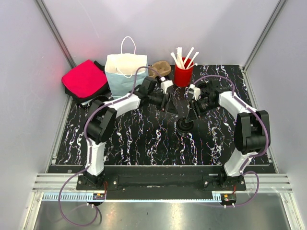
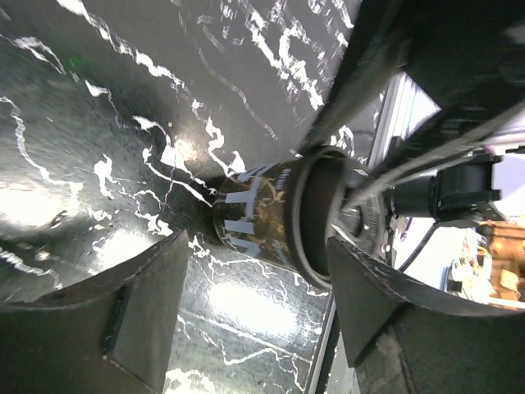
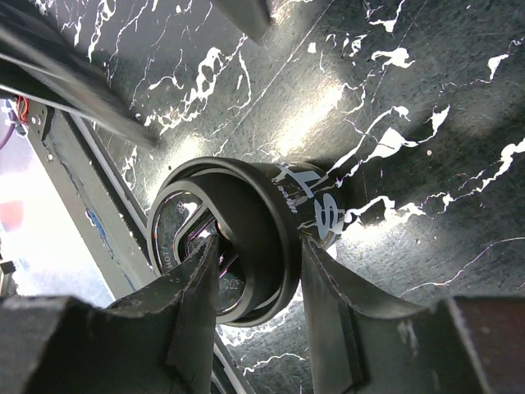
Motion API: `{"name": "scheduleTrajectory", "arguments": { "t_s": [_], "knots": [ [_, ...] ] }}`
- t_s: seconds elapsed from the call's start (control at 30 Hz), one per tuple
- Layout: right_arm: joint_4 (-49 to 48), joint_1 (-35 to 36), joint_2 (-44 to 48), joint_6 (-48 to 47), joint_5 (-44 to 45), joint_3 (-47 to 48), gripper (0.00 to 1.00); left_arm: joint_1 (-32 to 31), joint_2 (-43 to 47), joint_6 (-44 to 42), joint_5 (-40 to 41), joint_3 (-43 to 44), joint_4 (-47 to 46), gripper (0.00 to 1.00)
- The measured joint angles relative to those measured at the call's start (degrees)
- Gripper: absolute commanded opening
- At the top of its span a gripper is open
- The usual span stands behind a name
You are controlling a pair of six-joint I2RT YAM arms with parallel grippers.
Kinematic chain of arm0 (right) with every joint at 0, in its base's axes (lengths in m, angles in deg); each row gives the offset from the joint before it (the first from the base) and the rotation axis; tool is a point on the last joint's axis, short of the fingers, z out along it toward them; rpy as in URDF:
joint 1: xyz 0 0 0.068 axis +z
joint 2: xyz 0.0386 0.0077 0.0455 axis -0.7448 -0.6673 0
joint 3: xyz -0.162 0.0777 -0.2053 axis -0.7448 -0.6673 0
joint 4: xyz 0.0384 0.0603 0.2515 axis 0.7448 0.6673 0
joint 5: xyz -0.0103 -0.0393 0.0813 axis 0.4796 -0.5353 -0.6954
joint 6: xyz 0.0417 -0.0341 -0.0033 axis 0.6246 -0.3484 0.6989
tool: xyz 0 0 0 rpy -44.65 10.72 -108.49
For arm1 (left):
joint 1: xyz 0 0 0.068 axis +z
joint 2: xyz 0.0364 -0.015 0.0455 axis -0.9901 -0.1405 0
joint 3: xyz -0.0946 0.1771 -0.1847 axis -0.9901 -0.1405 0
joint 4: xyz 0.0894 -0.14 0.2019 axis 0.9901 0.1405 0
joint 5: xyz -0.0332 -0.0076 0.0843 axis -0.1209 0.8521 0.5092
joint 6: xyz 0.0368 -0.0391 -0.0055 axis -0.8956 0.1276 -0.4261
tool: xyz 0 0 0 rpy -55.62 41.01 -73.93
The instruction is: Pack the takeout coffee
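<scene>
The takeout coffee (image 1: 184,126) is a small black cup with a black lid, standing on the marbled table (image 1: 139,139) near the middle. My right gripper (image 3: 258,279) is shut on the lid's rim, one finger over the lid top and the other against the outside; from above that gripper (image 1: 188,117) sits right over the cup. The cup (image 3: 283,205) is near the middle of the right wrist view. My left gripper (image 2: 262,312) is open, with only table between its fingers; the cup (image 2: 262,217) lies just beyond the fingertips. From above, the left gripper (image 1: 170,103) hangs to the cup's upper left.
A white and light blue paper bag (image 1: 125,72) stands open at the back, left of centre. A red cup of stirrers (image 1: 183,74) and a brown cup carrier (image 1: 160,69) stand behind the arms. A pink pouch (image 1: 84,79) lies at the back left.
</scene>
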Motion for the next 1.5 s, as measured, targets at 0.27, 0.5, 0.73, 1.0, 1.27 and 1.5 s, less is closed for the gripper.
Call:
{"name": "scheduleTrajectory", "arguments": {
  "t_s": [0.27, 0.5, 0.73, 1.0, 1.27, 1.5],
  "knots": [
    [-0.8, 0.0, 0.3, 0.7, 0.2, -0.4, 0.45, 1.7, 7.0, -0.1, -0.9, -2.3, -3.1, 0.73],
    [-1.6, 0.0, 0.3, 1.8, 0.2, -0.5, 0.45, -2.8, 10.1, -4.3, 3.0, -8.5, 1.2, 0.72],
    [-2.0, 0.0, 0.3, 2.4, 0.4, -0.7, 0.45, -6.3, 9.9, -4.5, 7.8, -10.9, 5.0, 0.73],
    [-3.0, 0.0, 0.9, 2.8, 0.4, -1.4, 0.46, -6.7, 9.3, -2.6, 10.6, -10.9, 5.2, 0.73],
    [-4.2, 0.0, 1.3, 3.0, 0.4, -2.1, 0.46, -7.6, 8.7, 1.8, 10.3, -11.1, 3.7, 0.73],
    [-4.9, 0.0, 1.3, 3.3, 0.4, -2.3, 0.45, -7.8, 8.7, 6.3, 9.7, -12.9, -0.1, 0.73]
  ]
}}
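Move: The lidded coffee cup stands about 7 cm back and 7 cm to the right of the left gripper, its middle some 7 cm lower. The red straw holder is about 18 cm ahead and 7 cm right of the left gripper; the paper bag is about 12 cm ahead and 21 cm left. From the right gripper, already at the rim, the cup's middle lies about 3 cm back, 3 cm left and 5 cm below. Lift the left gripper about 5 cm, then swing it back some 7 cm and down to just below its starting height, until its open fingertips come up beside the left edge of the cup's lid. Dip the fingers roughly 10 degrees and leave them open, while the right gripper stays put with one finger inside the lid's rim and one outside. ##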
